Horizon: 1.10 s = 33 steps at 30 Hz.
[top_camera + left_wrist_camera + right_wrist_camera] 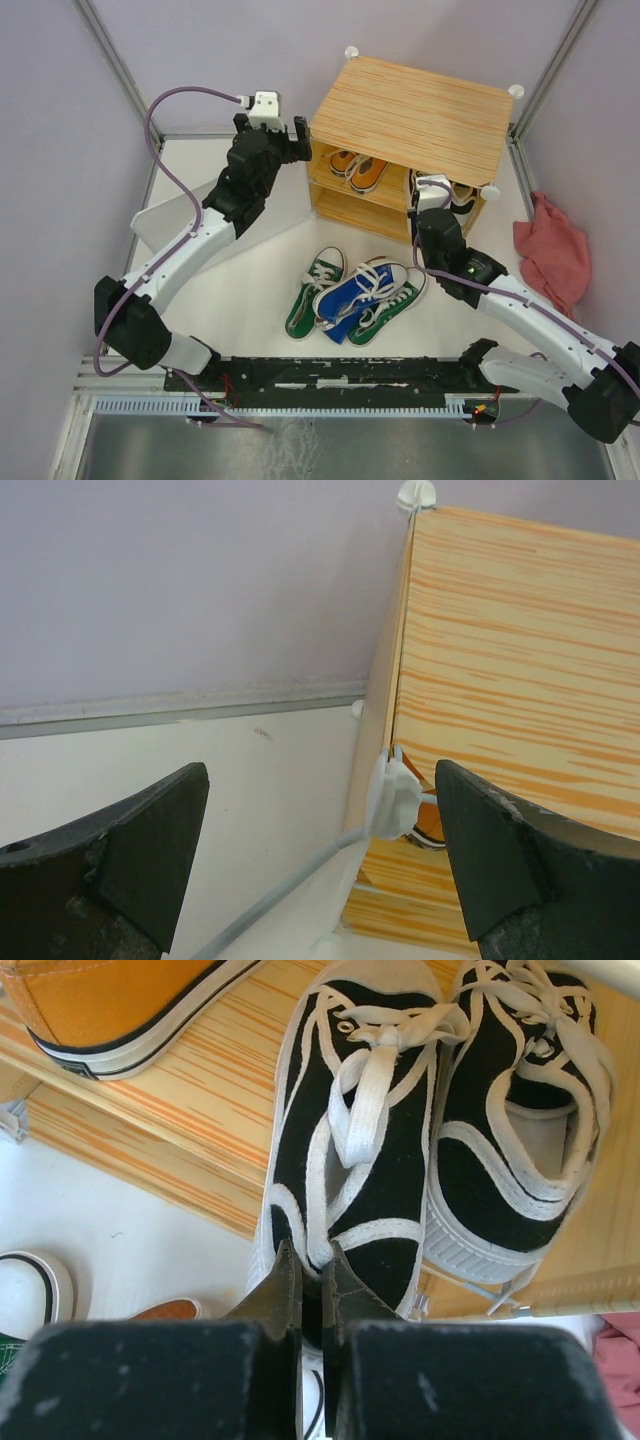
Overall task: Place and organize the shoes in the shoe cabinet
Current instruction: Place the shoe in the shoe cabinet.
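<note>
The shoe cabinet point(410, 115) stands at the back with an orange pair point(358, 170) on its shelf and a black pair point(440, 190) at the right end. My right gripper point(312, 1260) is shut, its tips pinching the heel edge of the left black shoe point(360, 1110), which lies on the striped shelf point(190, 1110) beside the other black shoe point(510, 1140). My left gripper point(320, 850) hangs open at the cabinet's left front corner, around a white knob point(393, 795) without touching it. On the floor lie two blue shoes point(360, 290) and two green shoes point(315, 290).
A red cloth point(550, 250) lies at the right wall. A pale panel point(165, 215) lies flat under the left arm. A grey rod point(270, 895) runs down from the corner knob. The arm bases' rail point(330, 375) runs along the near edge.
</note>
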### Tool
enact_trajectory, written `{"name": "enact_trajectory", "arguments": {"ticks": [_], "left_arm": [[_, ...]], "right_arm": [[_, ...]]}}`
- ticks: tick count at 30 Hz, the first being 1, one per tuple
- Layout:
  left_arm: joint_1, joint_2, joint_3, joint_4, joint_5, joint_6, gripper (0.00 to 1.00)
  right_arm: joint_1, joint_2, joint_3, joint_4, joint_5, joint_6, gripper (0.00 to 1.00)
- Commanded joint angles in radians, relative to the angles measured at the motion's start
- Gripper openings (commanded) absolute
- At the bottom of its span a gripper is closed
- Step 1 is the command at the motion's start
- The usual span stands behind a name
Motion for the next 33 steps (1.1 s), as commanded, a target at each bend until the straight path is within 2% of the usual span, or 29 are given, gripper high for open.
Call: {"name": "enact_trajectory", "arguments": {"ticks": [1,10,16,24,27,33], "left_arm": [[0.005,-0.019,-0.035,0.041,0.003,0.034,1.0],[0.007,-0.063,-0.089,0.039,-0.003,0.028,1.0],[0.009,-0.072,-0.104,0.034,-0.005,0.03,1.0],[0.009,-0.08,-0.126,0.032,0.004,0.013,1.0],[0.009,-0.089,-0.13,0.027,0.005,0.012,1.0],[0.009,-0.104,-0.143,0.022,0.004,0.012,1.0]], "right_arm": [[-0.006,-0.038,-0.006,0.14,0.093,0.007,0.02],[-0.006,0.011,0.009,0.312,0.157,0.032,0.02],[-0.007,0.079,-0.039,0.526,0.227,-0.012,0.02],[-0.009,0.159,-0.031,0.629,0.255,-0.003,0.02],[-0.011,0.199,-0.039,0.72,0.282,-0.058,0.02],[-0.021,0.259,-0.029,0.797,0.256,-0.13,0.02]]}}
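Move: The black-and-white shoe already held by its heel goes to the gap on the cabinet's upper shelf, centred some 12 cm ahead of the right hand, in line with it and about 4 cm lower. The other black shoe is roughly 6 cm ahead and 9 cm to the right; the nearer orange shoe is about 8 cm ahead and 12 cm to the left. From the left hand that gap lies some 29 cm to the right, about level fore and aft, 17 cm lower. The black-and-white shoe, its heel still pinched in the shut right fingers, is pushed about 6 cm forward under the cabinet roof between its neighbours, rising slightly, while the wrist tips up some 15 degrees and turns about 10 clockwise. The open left hand sinks roughly 2.5 cm beside the cabinet's left front corner, then eases slightly back and left. ##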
